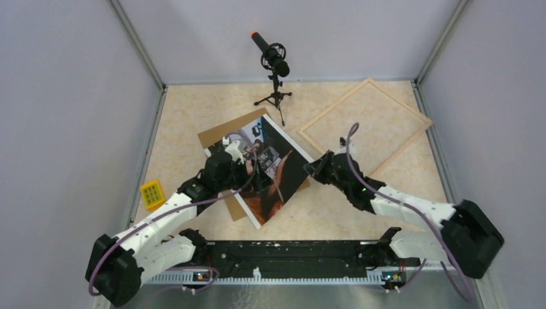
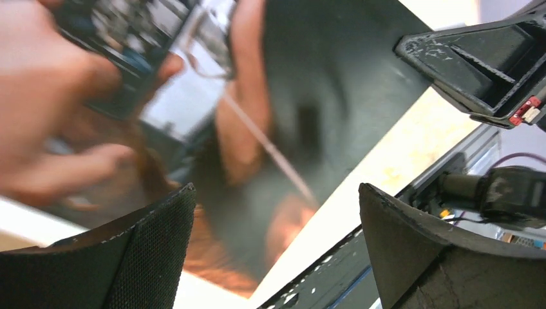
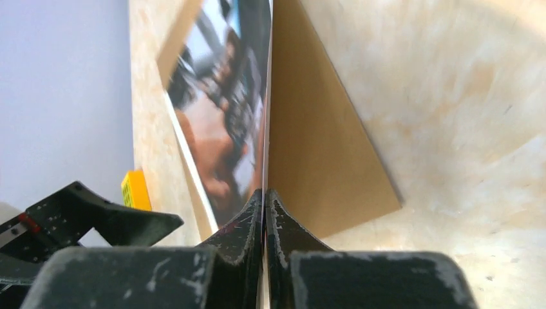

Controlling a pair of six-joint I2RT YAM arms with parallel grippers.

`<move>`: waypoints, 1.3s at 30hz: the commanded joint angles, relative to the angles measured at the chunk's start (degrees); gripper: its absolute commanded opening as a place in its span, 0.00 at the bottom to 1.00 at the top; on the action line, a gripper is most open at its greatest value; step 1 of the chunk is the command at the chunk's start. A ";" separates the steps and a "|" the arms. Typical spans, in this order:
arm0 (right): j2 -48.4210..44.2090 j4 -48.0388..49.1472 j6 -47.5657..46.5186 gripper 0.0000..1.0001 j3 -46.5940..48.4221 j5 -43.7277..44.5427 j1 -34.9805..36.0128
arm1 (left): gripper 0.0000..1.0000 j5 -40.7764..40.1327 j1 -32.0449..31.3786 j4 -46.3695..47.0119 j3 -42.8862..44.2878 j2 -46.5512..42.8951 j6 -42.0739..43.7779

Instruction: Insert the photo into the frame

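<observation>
The photo, a dark glossy print with white margins, lies slanted over a brown board in the middle of the table. My right gripper is shut on the photo's right edge; in the right wrist view the fingertips pinch the thin sheet edge-on, with the board beyond it. My left gripper hovers open over the photo, its tips wide apart and holding nothing. The pale wood frame lies flat at the back right.
A microphone on a small tripod stands at the back, between the board and the frame. A yellow block lies at the left by the wall. The black base rail runs along the near edge.
</observation>
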 commanded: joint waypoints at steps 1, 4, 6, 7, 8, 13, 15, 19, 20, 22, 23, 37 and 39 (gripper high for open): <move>-17.27 -35.73 -14.13 0.00 13.07 14.06 -0.24 | 0.98 -3.90 0.08 -7.38 9.76 -6.82 5.08; -27.69 -49.72 -24.32 0.00 21.23 10.70 -6.44 | 0.98 -4.82 0.11 -7.79 13.83 -9.33 5.81; -30.66 -63.58 -29.54 0.00 30.80 11.19 -11.20 | 0.98 -4.09 0.10 -8.54 17.33 -9.59 6.77; -30.43 -69.09 -32.82 0.00 36.68 11.97 -12.72 | 0.98 -3.76 0.12 -9.36 19.39 -9.26 7.43; -29.29 -74.43 -35.57 0.00 42.37 14.89 -13.20 | 0.98 -3.68 0.08 -10.11 21.19 -8.80 8.22; -21.93 -87.64 -42.99 0.00 69.53 31.50 -13.27 | 0.98 -4.83 0.13 -12.66 29.38 -5.26 12.27; -18.13 -87.93 -46.73 0.00 75.84 36.05 -13.26 | 0.98 -4.87 0.10 -13.36 31.61 -3.52 13.68; -9.24 -82.47 -57.78 0.00 83.20 41.05 -13.29 | 0.98 -3.13 0.14 -13.77 34.05 -0.43 14.91; -6.37 -80.49 -61.10 0.00 84.23 41.07 -13.27 | 0.98 -2.65 0.14 -13.44 34.04 0.00 14.98; -0.81 -76.01 -70.44 0.00 84.44 40.17 -13.28 | 0.98 -2.02 0.15 -12.92 33.96 0.94 14.99; 2.50 -74.42 -73.51 0.00 84.72 39.87 -13.27 | 0.98 -1.78 0.10 -12.52 33.85 1.49 14.93; 32.21 -53.83 -84.53 0.00 72.34 13.88 -11.43 | 0.98 -7.40 -0.87 -14.86 32.57 0.02 18.73; 33.01 -49.58 -83.82 0.00 67.87 12.07 -11.43 | 0.98 -9.37 -0.97 -15.19 32.00 -0.49 19.45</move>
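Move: My right hand still pinches the photo near its right-hand corner; the middle of the wooden frame lies about 17 cm ahead of this hand, 19 cm to its right and 7 cm below. The brown board under the photo is some 18 cm to this hand's left and 5 cm ahead, and the black tripod about 28 cm ahead and 10 cm left. From my open left hand the frame is roughly 21 cm ahead, 34 cm right. Keeping the photo's corner pinched, I swing my right hand quickly up about 40 cm and some 25 cm left, drifting a little back, then sweep it forward, back to the right and down towards the frame's left side, rolling the wrist some 85 degrees, left side down, throughout. My left hand, still open, rises clear by about 20 cm and tips its fingers up. ##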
